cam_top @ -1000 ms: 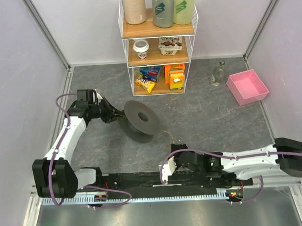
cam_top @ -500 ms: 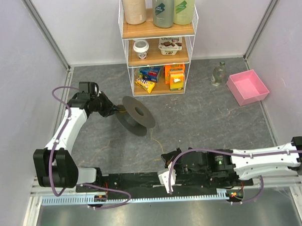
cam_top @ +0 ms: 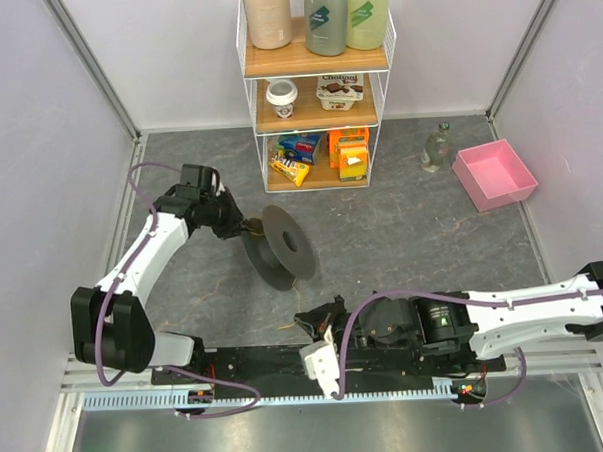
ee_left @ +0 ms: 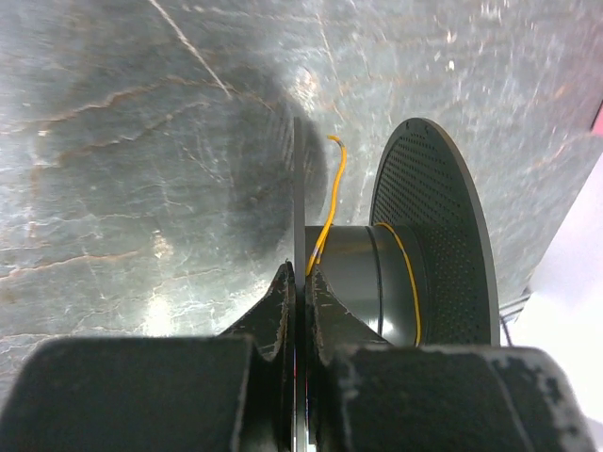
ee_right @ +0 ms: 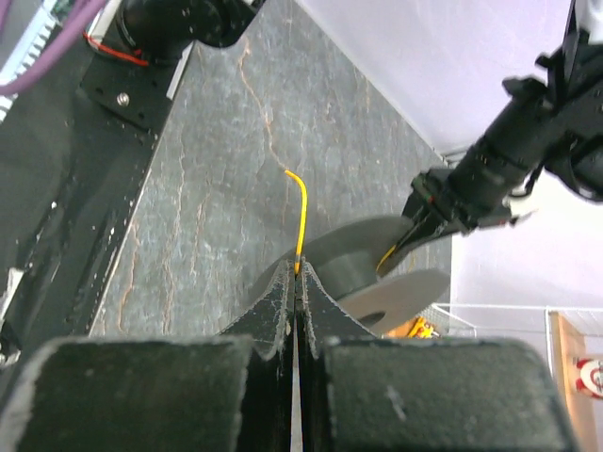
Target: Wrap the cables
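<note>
The dark grey spool (cam_top: 282,249) stands tilted on edge at the table's left middle. My left gripper (cam_top: 250,228) is shut on its thin near flange (ee_left: 299,179), as the left wrist view (ee_left: 300,275) shows. The thin yellow-orange wire (ee_left: 332,184) runs over the flange edge and winds round the hub (ee_left: 411,282). My right gripper (cam_top: 308,321) is raised at the front by the base rail and is shut on the wire (ee_right: 301,202), whose free end curls above the fingertips (ee_right: 296,270). The spool (ee_right: 367,268) lies beyond it in the right wrist view.
A white wire shelf rack (cam_top: 315,85) with bottles, cups and snack boxes stands at the back centre. A pink tray (cam_top: 494,175) and a small glass bottle (cam_top: 436,147) are at the back right. The black base rail (cam_top: 267,363) runs along the front. Walls close both sides.
My left gripper has kept the spool about where it was. My right gripper has moved left and nearer along the front rail, still holding the wire.
</note>
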### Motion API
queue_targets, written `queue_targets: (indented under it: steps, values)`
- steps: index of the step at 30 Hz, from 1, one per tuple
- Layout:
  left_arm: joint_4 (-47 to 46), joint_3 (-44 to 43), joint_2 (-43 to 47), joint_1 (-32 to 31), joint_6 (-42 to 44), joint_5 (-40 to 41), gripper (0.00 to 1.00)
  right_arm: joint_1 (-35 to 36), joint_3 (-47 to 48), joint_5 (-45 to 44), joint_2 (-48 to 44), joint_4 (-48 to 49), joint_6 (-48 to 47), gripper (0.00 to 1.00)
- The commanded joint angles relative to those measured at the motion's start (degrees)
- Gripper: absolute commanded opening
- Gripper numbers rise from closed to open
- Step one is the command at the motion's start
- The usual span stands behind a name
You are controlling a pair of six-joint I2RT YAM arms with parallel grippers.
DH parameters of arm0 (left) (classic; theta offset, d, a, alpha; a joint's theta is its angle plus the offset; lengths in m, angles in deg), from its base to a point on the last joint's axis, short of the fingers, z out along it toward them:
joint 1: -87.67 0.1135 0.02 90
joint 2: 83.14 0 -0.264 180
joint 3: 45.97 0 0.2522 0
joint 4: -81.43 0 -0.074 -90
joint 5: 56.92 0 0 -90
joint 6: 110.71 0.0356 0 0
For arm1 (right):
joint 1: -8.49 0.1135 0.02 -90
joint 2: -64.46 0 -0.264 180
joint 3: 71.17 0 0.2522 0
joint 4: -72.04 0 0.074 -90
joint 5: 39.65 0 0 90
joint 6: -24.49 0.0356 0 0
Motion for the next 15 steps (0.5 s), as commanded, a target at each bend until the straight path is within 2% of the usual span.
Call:
queue_targets:
  steps: [1, 8, 15]
  values:
    - [-2.53, -3.47, 1.24, -4.95, 5.46, -3.48, 0.02, 0.81, 4.90, 2.64, 2.75, 4.27, 0.34, 0.00]
    - [-0.26, -5.84, 1.15, -12.25, 13.81, -9.99, 0.02, -1.29, 9.91, 4.92, 8.11, 8.59, 0.50, 0.00]
    - [1.86, -4.35, 3.18, -15.51, 20.93, -16.93, 0.02, -9.99, 16.50, 8.97, 12.68, 8.68, 7.97, 0.00]
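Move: The spool, its rim pinched by the left fingers, has its middle about 8 cm to the left hand's right, 5 cm back and 4 cm lower. From the right hand, which grips the orange cable near its end, the spool's middle is some 18 cm ahead, 5 cm left and 15 cm below; the left gripper is roughly 23 cm ahead, 13 cm left and 11 cm below. Keeping its pinch on the spool's rim, the left hand swings the spool about 9 cm to the right and 5 cm back towards the right hand, lifting it slightly and turning it some 30 degrees clockwise. The right hand, still shut on the orange cable, carries it about 6 cm left and 4 cm up across the near side of the spool, starting to reach forward only at the end. ##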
